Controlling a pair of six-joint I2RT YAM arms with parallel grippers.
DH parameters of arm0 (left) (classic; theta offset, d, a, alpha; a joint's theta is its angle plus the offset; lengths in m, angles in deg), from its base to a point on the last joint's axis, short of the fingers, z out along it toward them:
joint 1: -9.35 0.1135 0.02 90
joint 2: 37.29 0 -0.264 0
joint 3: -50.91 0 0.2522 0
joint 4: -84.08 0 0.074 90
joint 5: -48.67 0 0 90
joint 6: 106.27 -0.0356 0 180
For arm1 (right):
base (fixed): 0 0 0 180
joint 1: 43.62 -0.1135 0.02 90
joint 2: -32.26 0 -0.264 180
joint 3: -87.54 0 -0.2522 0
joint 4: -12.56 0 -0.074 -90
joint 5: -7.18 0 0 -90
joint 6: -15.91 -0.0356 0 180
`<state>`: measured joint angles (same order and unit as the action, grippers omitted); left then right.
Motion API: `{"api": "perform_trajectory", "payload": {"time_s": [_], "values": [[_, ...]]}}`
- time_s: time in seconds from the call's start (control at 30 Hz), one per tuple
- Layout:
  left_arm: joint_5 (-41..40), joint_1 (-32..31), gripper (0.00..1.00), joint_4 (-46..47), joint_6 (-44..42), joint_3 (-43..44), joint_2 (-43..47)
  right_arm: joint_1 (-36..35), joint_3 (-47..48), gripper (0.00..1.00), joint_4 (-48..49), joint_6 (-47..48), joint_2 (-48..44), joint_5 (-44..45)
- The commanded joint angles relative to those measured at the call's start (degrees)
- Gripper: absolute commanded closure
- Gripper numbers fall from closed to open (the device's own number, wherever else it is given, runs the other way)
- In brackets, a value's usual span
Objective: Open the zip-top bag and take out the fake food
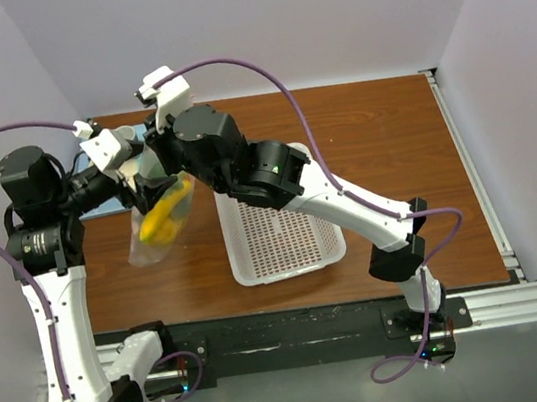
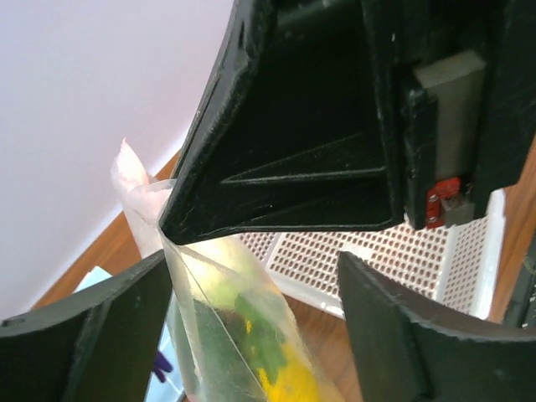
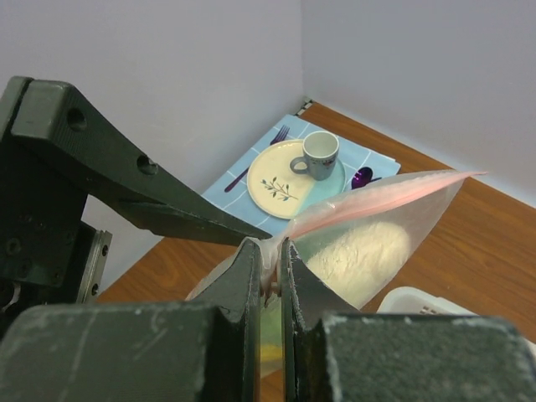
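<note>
The zip-top bag (image 1: 154, 228) hangs above the table's left part, clear with a pinkish zipper strip (image 3: 394, 196) along its top. My right gripper (image 3: 270, 258) is shut on the bag's top edge and holds it up. The fake food sits inside: a yellow piece (image 1: 166, 216) in the top view, green (image 2: 261, 337) and yellow (image 2: 289, 381) pieces in the left wrist view. My left gripper (image 2: 251, 272) stands open around the bag's upper part (image 2: 218, 285), just below the right gripper's finger (image 2: 293, 167). The bag lies close to the left finger (image 2: 92, 327) and apart from the other.
A white mesh basket (image 1: 278, 230) lies on the wooden table to the right of the bag. At the back left corner a blue placemat (image 3: 251, 188) carries a plate (image 3: 280, 177), a cup (image 3: 318, 155), a fork and a purple spoon. Walls stand close on the left and behind.
</note>
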<state>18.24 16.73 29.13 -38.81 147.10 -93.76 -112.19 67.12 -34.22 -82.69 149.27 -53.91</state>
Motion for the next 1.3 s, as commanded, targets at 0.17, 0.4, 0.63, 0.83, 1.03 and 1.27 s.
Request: {"api": "perform_trajectory", "payload": {"time_s": [0.17,0.4,0.63,0.83,1.03,1.27], "values": [[0.2,0.4,0.50,-3.6,-6.5,-2.4,-2.0,-0.2,1.0,1.00,3.7,-1.1,-0.8,-1.9],[0.5,0.4,0.73,-2.7,-6.8,-1.8,-3.0,-0.2,-0.1,0.95,2.5,-2.5,-0.5,-6.2],[-0.4,0.4,1.00,-3.8,-9.1,-2.5,-3.0,-0.2,-3.2,0.47,2.4,-2.7,-1.2,-10.2],[-2.4,0.6,1.00,-15.1,-22.0,-1.2,-4.3,1.9,-16.2,0.01,9.4,3.1,-10.5,-7.5],[-3.3,0.9,1.00,-25.3,-33.3,1.8,-6.7,7.0,-39.3,0.02,21.2,11.0,-24.9,-15.4],[-3.1,1.1,1.00,-33.4,-41.3,4.5,-10.2,14.1,-60.2,0.01,29.5,15.2,-38.1,-35.4]]}}
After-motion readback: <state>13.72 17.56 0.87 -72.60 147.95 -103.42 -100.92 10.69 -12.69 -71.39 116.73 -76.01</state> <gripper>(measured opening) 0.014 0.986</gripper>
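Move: The zip-top bag's upper edge stands between the left hand's open fingers, about 2 cm ahead of that hand, level sideways and 2 cm below it. From the right hand, which still pinches the bag higher up, that stretch is some 7 cm down and 1 cm back. From the left hand, the white basket is about 4 cm ahead, 20 cm right and 37 cm below; the plate is 24 cm ahead, 24 cm left and 40 cm down. Down and slightly forward, about 3 cm, the left hand eases along the bag while closing its fingers, and pinches it below the right hand's grip. The right fingers then open and let go, and that hand withdraws about 10 cm right and 7 cm down, away from the bag, while the left lowers the bag roughly 7 cm further and tips its fingers some 20 degrees downward. ##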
